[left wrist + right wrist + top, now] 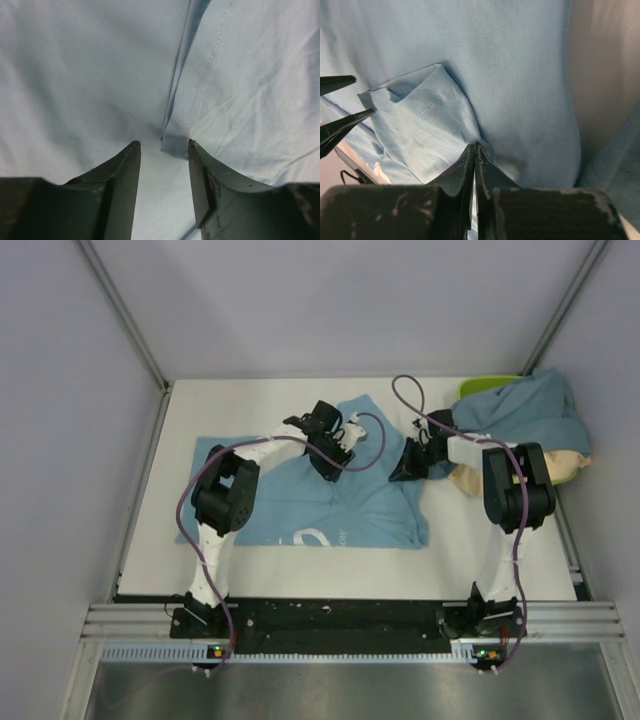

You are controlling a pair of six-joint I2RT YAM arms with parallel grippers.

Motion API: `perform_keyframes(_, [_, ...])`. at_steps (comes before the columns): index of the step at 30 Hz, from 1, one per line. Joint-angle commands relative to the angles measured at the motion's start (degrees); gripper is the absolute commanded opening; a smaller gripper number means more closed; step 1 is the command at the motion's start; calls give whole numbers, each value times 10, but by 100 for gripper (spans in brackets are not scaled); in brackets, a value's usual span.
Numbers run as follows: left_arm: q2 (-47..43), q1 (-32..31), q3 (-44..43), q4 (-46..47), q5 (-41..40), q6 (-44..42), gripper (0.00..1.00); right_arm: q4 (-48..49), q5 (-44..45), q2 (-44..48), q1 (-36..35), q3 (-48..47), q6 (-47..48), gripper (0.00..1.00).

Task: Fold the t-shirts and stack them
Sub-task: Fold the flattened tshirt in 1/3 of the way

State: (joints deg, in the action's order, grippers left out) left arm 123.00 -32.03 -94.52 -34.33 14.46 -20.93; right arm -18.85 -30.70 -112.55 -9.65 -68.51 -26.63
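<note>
The light sky-blue t-shirt (300,505) lies spread on the table with white lettering near its front hem. My left gripper (331,464) is open above its upper middle. In the left wrist view (164,144) the tips straddle a raised fold (172,100) without holding it. My right gripper (402,472) is at the shirt's right edge. In the right wrist view (474,146) it is shut and pinches the shirt's cloth (515,65) beside a folded-over sleeve (420,112). The slate-blue shirt (530,415) and the beige shirt (563,462) lie bunched at the right.
A lime-green tray (487,387) sits at the back right under the bunched shirts. Grey walls close the table at the left, back and right. The left gripper's open fingertips (342,122) show at the left edge of the right wrist view.
</note>
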Motion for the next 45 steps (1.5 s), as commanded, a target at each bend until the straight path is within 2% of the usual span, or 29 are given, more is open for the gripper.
perform_keyframes(1, [-72,9,-18,-13,45,12,49,-25,16,42,7,-54,61,0])
perform_keyframes(2, [-84,14,-22,-14,50,12,49,-24,17,54,8,-76,69,0])
perform_keyframes(3, [-97,21,-26,-15,49,14,50,-25,23,60,8,-98,74,5])
perform_keyframes(7, [-138,82,-26,-9,14,22,59,-34,88,37,8,-207,84,34])
perform_keyframes(10, [-145,143,-26,-18,-13,40,64,-66,135,-28,7,-316,86,47])
perform_keyframes(13, [-147,207,-18,-26,-18,57,65,-113,190,-100,6,-412,104,53])
perform_keyframes(15, [-152,245,-13,-51,-30,57,65,-188,212,-139,5,-472,119,54])
perform_keyframes(17, [-176,275,13,-71,-25,32,64,-226,236,-139,1,-485,133,54])
perform_keyframes(21, [-285,311,129,-74,-9,-80,64,-226,273,-34,-24,-378,167,54])
perform_keyframes(24, [-372,339,208,-118,-18,-174,64,-231,323,89,-46,-270,156,57])
perform_keyframes(28, [-448,383,321,-201,-71,-298,64,-251,318,221,-54,-85,99,58])
perform_keyframes(32, [-500,406,453,-229,-163,-385,64,-277,293,310,-70,64,59,63])
perform_keyframes(34, [-512,406,506,-190,-213,-394,64,-282,268,337,-77,119,43,65])
perform_keyframes(37, [-511,406,553,-77,-276,-387,67,-279,252,354,-85,183,26,66])
perform_keyframes(45, [-526,406,554,-70,-223,-362,72,-150,175,344,-91,300,-18,66])
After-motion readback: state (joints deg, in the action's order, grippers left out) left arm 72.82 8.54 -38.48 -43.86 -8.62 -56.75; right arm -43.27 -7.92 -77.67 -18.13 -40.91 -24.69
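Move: The left hand goes for the t-shirt's near left corner, about 39 cm to its left and 18 cm back, a centimetre or so below. The right hand's target, the near right corner, lies some 19 cm back and 8 cm to its right. The folded-in sleeve's middle is about 10 cm right and 3 cm back of the left hand, 5 cm left and 3 cm back of the right. The white print lies 16 cm back and 6 cm left of the left hand. Both hands come free of the folded-in sleeve. The left rises about 11 cm and sweeps left, first forward, then back and down to the near left corner, opening somewhat wider; the right swings up and nearly 20 cm forward, then reverses some 40 cm back and down to the near right corner, its shut fingers opening. Both wrists roll upright, fingers nearly straight down. ##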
